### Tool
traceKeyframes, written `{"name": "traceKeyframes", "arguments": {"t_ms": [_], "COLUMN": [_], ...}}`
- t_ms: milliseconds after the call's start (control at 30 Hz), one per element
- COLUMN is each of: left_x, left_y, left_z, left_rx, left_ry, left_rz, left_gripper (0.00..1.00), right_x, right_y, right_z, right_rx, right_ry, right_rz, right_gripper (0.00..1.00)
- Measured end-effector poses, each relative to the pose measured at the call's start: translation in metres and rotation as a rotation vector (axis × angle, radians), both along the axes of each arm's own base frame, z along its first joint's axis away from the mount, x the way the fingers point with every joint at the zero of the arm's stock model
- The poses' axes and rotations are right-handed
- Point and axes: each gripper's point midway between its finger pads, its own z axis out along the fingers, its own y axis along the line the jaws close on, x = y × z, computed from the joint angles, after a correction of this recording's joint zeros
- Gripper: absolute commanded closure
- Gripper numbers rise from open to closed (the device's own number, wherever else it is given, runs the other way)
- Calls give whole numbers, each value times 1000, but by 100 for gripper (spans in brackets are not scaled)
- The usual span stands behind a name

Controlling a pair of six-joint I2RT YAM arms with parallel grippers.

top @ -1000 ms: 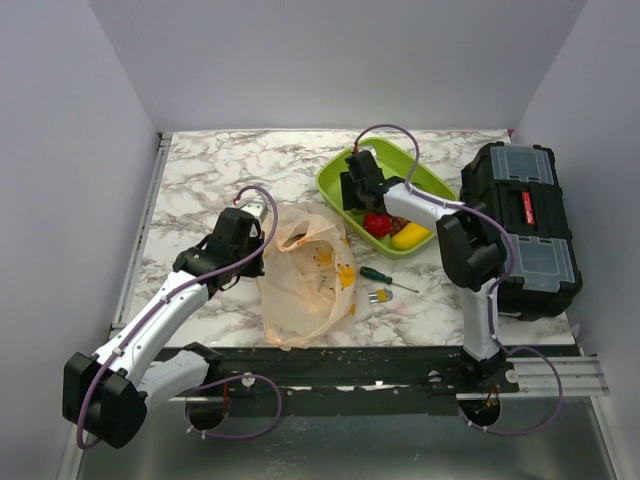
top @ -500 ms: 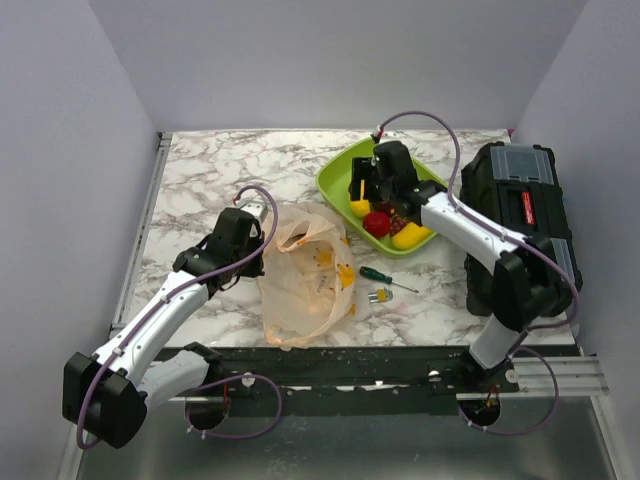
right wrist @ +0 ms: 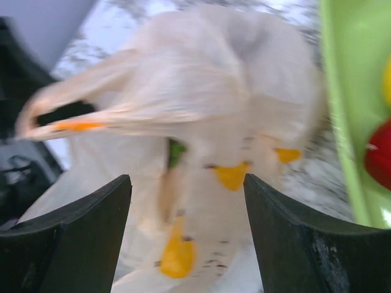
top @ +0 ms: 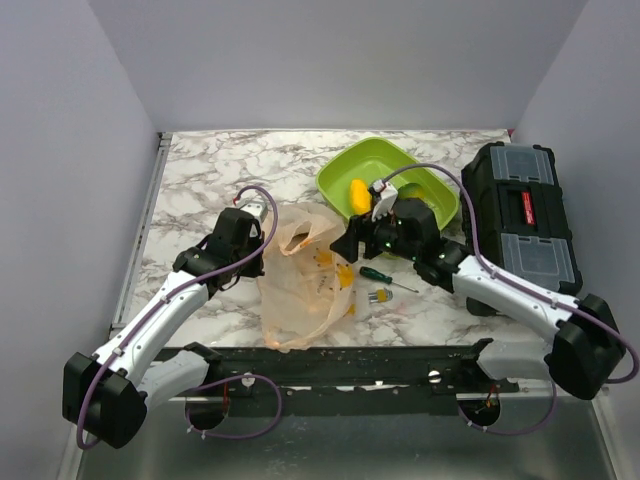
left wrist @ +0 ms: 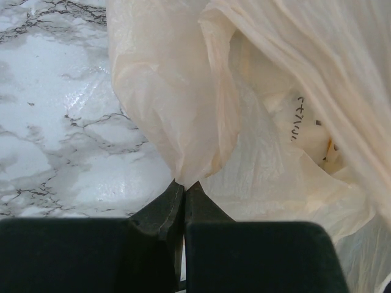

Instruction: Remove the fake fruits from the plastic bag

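The peach plastic bag point(top: 305, 280) lies crumpled on the marble table, with yellow shapes showing through it. My left gripper point(top: 266, 232) is shut on a fold of the bag's left edge; the left wrist view shows the fingers point(left wrist: 162, 210) pinching the film point(left wrist: 263, 122). My right gripper point(top: 350, 243) is open and empty at the bag's right side, facing the bag point(right wrist: 201, 116) in a blurred right wrist view. A yellow fake fruit point(top: 357, 193) lies in the lime-green tray point(top: 400, 160). A red fruit point(right wrist: 380, 152) shows in the tray point(right wrist: 348, 91) at the right.
A green-handled screwdriver point(top: 383, 276) and a small yellow-and-grey item point(top: 381, 295) lie just right of the bag. A black toolbox point(top: 522, 215) stands at the right edge. My right arm stretches over the tray's near side.
My right gripper has swung from over the tray down and left to the bag's right side. A yellow fruit now lies in the tray's left part. The left gripper has not moved.
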Motion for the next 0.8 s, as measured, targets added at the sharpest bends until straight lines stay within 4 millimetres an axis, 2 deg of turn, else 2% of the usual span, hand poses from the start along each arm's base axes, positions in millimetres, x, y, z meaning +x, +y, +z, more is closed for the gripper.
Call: {"name": "traceKeyframes", "arguments": {"t_ms": [100,167,267,300,333,467,667,800], "left_x": [0,0,0,0,0,0,0,0], "left_y": [0,0,0,0,0,0,1,1], "left_z": [0,0,0,0,0,0,2,2], "left_rx": [0,0,0,0,0,0,-2,-3], "left_ry": [0,0,0,0,0,-1,-6,-8], "left_rz": [0,0,0,0,1,2,2,3], "left_gripper": [100,100,100,100,100,100,100,100], "right_x": [-33,-54,-81,-84,-89,-85,-76,-65], "right_y": [27,46,70,77,83,99,117,119], "right_z": [35,50,53,54,47,22,-8,-34], "right_rx": [77,110,115,116,103,77,57,-2], "right_ry": [-102,-157,-189,-199,-191,-161,-139,-137], "right_rz": [130,210,310,326,345,348,291,193], "right_gripper": [23,24,33,37,39,51,53,53]}}
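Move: The green fruit still in the plastic bag shows only as a sliver; from the right hand it lies about 7 cm left, 2 cm back and 12 cm below. The bag rim, pinched by the left fingers, is 17 cm left, 4 cm back, 5 cm down; the red fruit in the tray sits 9 cm ahead, 7 cm right, and the screwdriver 5 cm back, 9 cm right. From the left hand the green fruit is some 10 cm right, 3 cm ahead, 8 cm below. The bag's open mouth is what the empty right hand comes back to: it swings about 12 cm left and draws back some 9 cm, arching up over the near side, then sinks roughly 9 cm into the mouth while easing slightly forward. Its wrist turns some 20 degrees counter-clockwise and partly back as the open fingers narrow to about half. The left hand stays put, keeping the rim pinched. ##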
